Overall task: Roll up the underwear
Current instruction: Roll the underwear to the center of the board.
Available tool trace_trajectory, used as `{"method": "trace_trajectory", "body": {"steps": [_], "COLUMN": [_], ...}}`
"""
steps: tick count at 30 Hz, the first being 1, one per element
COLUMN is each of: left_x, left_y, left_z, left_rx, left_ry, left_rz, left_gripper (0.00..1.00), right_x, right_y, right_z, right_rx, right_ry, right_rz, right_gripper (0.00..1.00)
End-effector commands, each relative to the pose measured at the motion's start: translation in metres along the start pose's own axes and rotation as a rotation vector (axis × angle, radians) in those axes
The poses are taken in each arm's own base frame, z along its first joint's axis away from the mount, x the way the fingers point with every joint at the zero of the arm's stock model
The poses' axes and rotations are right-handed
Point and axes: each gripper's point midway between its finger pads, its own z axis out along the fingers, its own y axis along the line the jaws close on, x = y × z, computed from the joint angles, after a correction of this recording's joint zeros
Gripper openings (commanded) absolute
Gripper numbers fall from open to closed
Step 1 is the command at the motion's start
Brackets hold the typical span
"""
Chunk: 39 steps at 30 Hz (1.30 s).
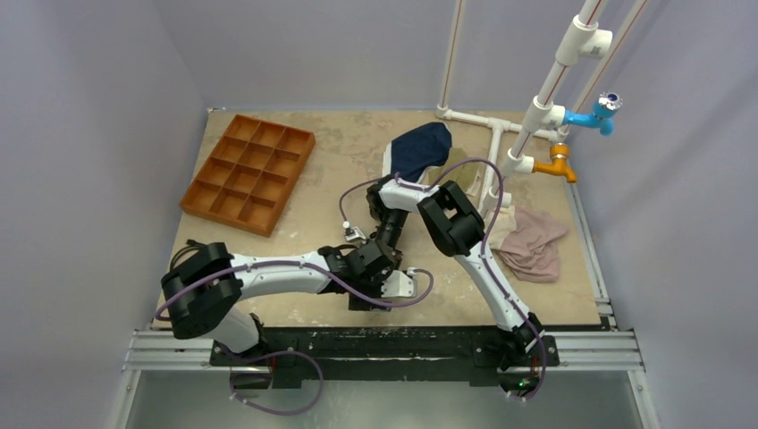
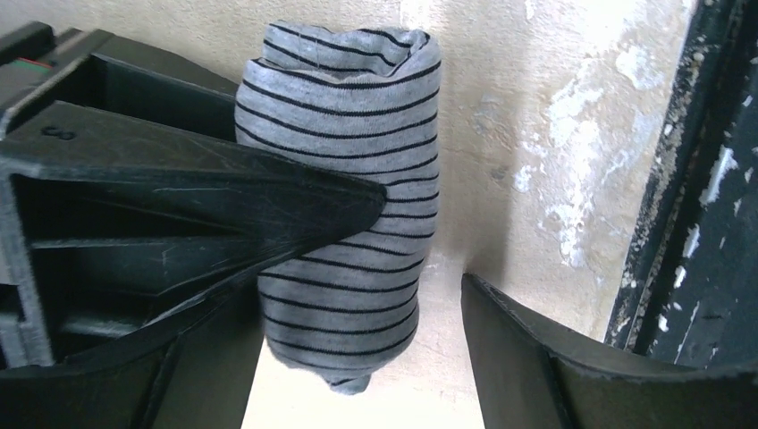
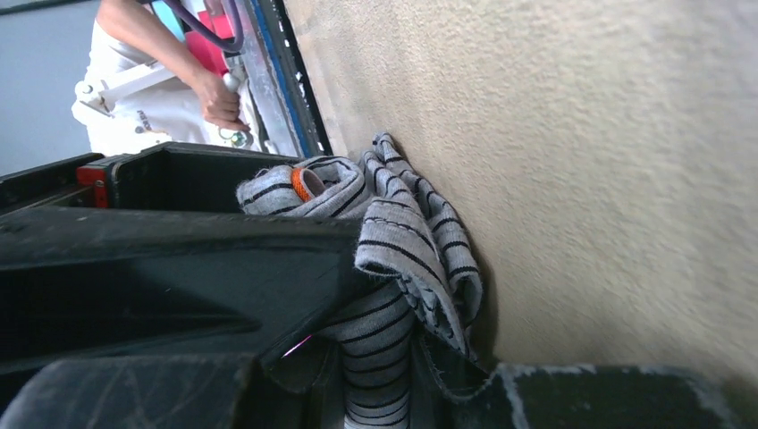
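The underwear [image 2: 349,170], grey with thin dark stripes, lies on the table as a tight roll. My left gripper [image 2: 425,239] stands open around it: one finger [image 2: 268,206] lies against the roll's side, and the other finger [image 2: 536,357] is apart from it with bare table between. My right gripper [image 3: 380,357] is shut on a loose end of the underwear [image 3: 411,241], the striped cloth pinched between its fingers. In the top view both grippers meet near the table's front middle, left gripper [image 1: 384,284] and right gripper [image 1: 386,243], and they hide the roll.
An orange divided tray [image 1: 248,172] sits at the back left. A navy garment [image 1: 420,147] lies at the back middle and a tan garment [image 1: 534,243] at the right. A white pipe frame [image 1: 501,152] carries a blue tap [image 1: 599,113] and an orange tap [image 1: 556,167]. The black front rail [image 2: 706,223] is close by.
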Motion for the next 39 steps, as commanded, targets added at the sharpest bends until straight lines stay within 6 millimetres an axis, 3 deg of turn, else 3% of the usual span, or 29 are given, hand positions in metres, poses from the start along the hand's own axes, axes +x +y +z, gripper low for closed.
{"method": "trace_trajectory", "body": {"steps": [1,7,13,19,23,27,29,32,39], "left_x": [-0.035,-0.034,-0.031,-0.027,-0.029,-0.032,-0.032,-0.032,-0.031], "left_y": [0.022,0.020,0.018,0.001,-0.007,-0.017,-0.021,-0.022,-0.021], "left_z": [0.004,0.020,0.027,0.038,0.039,0.036,0.036,0.036,0.037], "left_rx": [-0.055,-0.044,-0.043,0.046,0.101,0.168,0.190,0.206,0.249], "left_ry": [-0.070,-0.031,-0.022,-0.013,-0.013,-0.020,-0.019,-0.017,-0.012], "left_rz": [-0.063,-0.139,-0.164,-0.159,-0.147,-0.131,-0.128,-0.132,-0.166], "left_gripper": [0.76,0.70,0.52,0.27,0.00,0.00,0.00,0.00,0.00], "right_x": [0.006,0.006,0.007,0.005,0.004,0.002,0.001,0.003,0.015], "right_y": [-0.110,-0.110,-0.110,-0.110,-0.109,-0.103,-0.099,-0.091,-0.080], "right_z": [0.004,0.003,0.002,0.000,-0.003,-0.010,-0.016,-0.026,-0.050], "right_rx": [0.262,0.259,0.255,0.259,0.274,0.292,0.305,0.322,0.366], "right_ry": [0.102,0.099,0.095,0.086,0.083,0.065,0.054,0.034,0.002], "right_rz": [-0.178,-0.178,-0.177,-0.178,-0.186,-0.196,-0.200,-0.207,-0.210], "right_gripper": [0.08,0.08,0.08,0.11,0.18,0.34,0.50,0.64,0.72]}}
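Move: Just right of the left hand, whose open fingers straddle its left end, the rolled underwear has its middle about 4 cm to the right, nearly level fore-and-aft and 1 cm lower. The right hand still pinches the roll; its middle is within some 1 cm of that hand, slightly left. From the left hand, the dark blue garment lies roughly 27 cm ahead and 11 cm right, the olive garment 22 cm ahead and 18 cm right. Settling about 1 cm down and a little forward and right, the left hand turns some 10 degrees counter-clockwise and closes on the left end of the underwear roll, then carries it about 2 cm to the right. The right hand keeps its pinch through a short shift forward and right, then opens wide and goes right, up and forward, some 4 cm in all, its fingers still astride the roll. ##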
